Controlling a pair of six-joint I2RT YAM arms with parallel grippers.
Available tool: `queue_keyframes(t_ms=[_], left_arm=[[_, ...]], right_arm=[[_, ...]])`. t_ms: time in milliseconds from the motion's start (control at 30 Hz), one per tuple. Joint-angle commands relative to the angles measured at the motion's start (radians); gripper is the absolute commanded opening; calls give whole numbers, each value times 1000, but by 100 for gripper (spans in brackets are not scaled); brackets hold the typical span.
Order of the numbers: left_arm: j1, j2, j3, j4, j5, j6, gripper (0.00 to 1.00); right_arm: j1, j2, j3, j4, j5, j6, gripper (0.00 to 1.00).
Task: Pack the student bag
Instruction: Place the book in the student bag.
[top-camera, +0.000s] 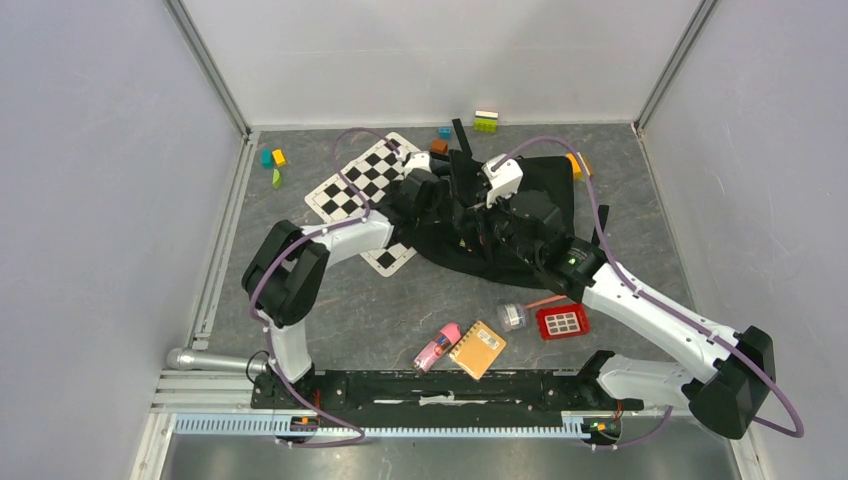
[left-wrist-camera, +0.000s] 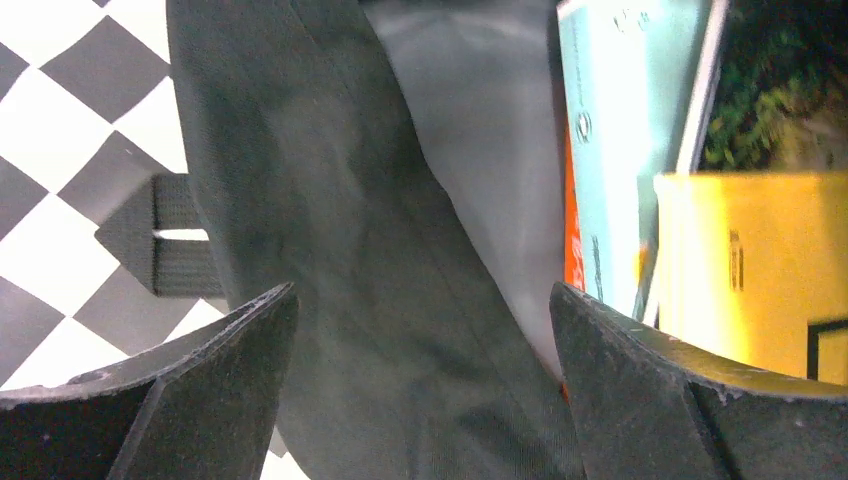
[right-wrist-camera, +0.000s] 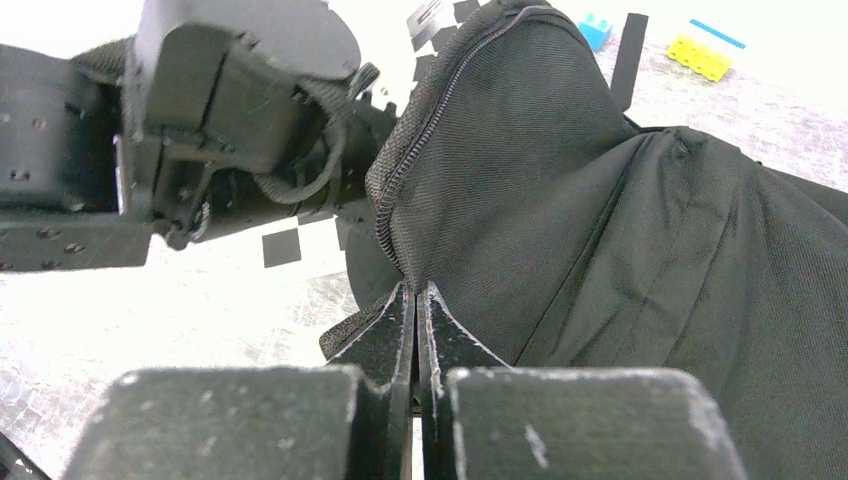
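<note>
The student bag (top-camera: 545, 205) lies at the table's centre as a black fabric heap. My left gripper (top-camera: 445, 190) is at its left side, open wide. In the left wrist view (left-wrist-camera: 422, 290) its fingers straddle a fold of the bag (left-wrist-camera: 380, 300) without touching it. To the right of that fold show a teal book (left-wrist-camera: 620, 130) and a yellow item (left-wrist-camera: 750, 270). My right gripper (top-camera: 480, 200) meets the bag from the near side. In the right wrist view (right-wrist-camera: 415, 285) it is shut on the zipped edge of the bag (right-wrist-camera: 620, 230), which stands raised.
A checkerboard mat (top-camera: 360, 185) lies under the bag's left side. Near the front lie a pink bottle (top-camera: 437, 346), an orange notebook (top-camera: 478, 348), a small clear pot (top-camera: 512, 316) and a red calculator (top-camera: 562, 321). Coloured blocks (top-camera: 272, 157) and a yellow-green block (top-camera: 487, 121) sit at the back.
</note>
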Motion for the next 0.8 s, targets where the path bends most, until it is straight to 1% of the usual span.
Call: queue_keyframes(t_ms=[0,67,133,367,500,533,567,600,633,700,767], left_arm=[[4,75,184,-180,-175,44,100],[7,117,239,-227,-198,37,100],[9,151,270,-235,-207,30,100],[7,280,409,-284,-185,40,100],[9,345,472,-362,-228,76,100],[11,353,473,-377,-243,83,98],[16,355,465,-379,-256,87,92],[24,352,448,-380,-264,84,83],[33,346,431,-379,-268,79,76],[53,314,378,-369,-271,62,54],[65,253,301,-325,-271,53,37]], right_arm=[[6,-29,-19,44,13,-9,0],[6,-29,-22,45,4,-4,0],[5,-28,-31,52,-9,3,0],[5,-15,-69,80,-52,28,0],[5,-22,-91,87,-51,33,0],[5,-27,-96,87,-47,32,0],[5,-30,-101,87,-39,33,0],[6,-36,-105,84,-32,32,0],[5,-40,-111,82,-21,32,0],[5,-47,-119,76,-3,27,0],[5,-46,-128,75,13,21,0]])
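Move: The bag's left rim, the stretch my open left hand goes for, is about 6 cm ahead of it, 1 cm to its left and some 5 cm lower. Inside the bag, the yellow book stands roughly 4 cm ahead and 12 cm to the right, the teal book about 9 cm ahead and 8 cm right; the chessboard's middle is level and 12 cm left. From my right hand, that rim is some 14 cm ahead, 10 cm left and 20 cm down. I reach my left hand forward about 5 cm with its fingers wide, then sink it roughly 5 cm so they straddle the bag's left rim, rolling its left side up some 15 degrees. Only at the end do I close the fingers about halfway onto the cloth. My right hand keeps its shut grip on the bag's raised flap and eases it slightly down. ##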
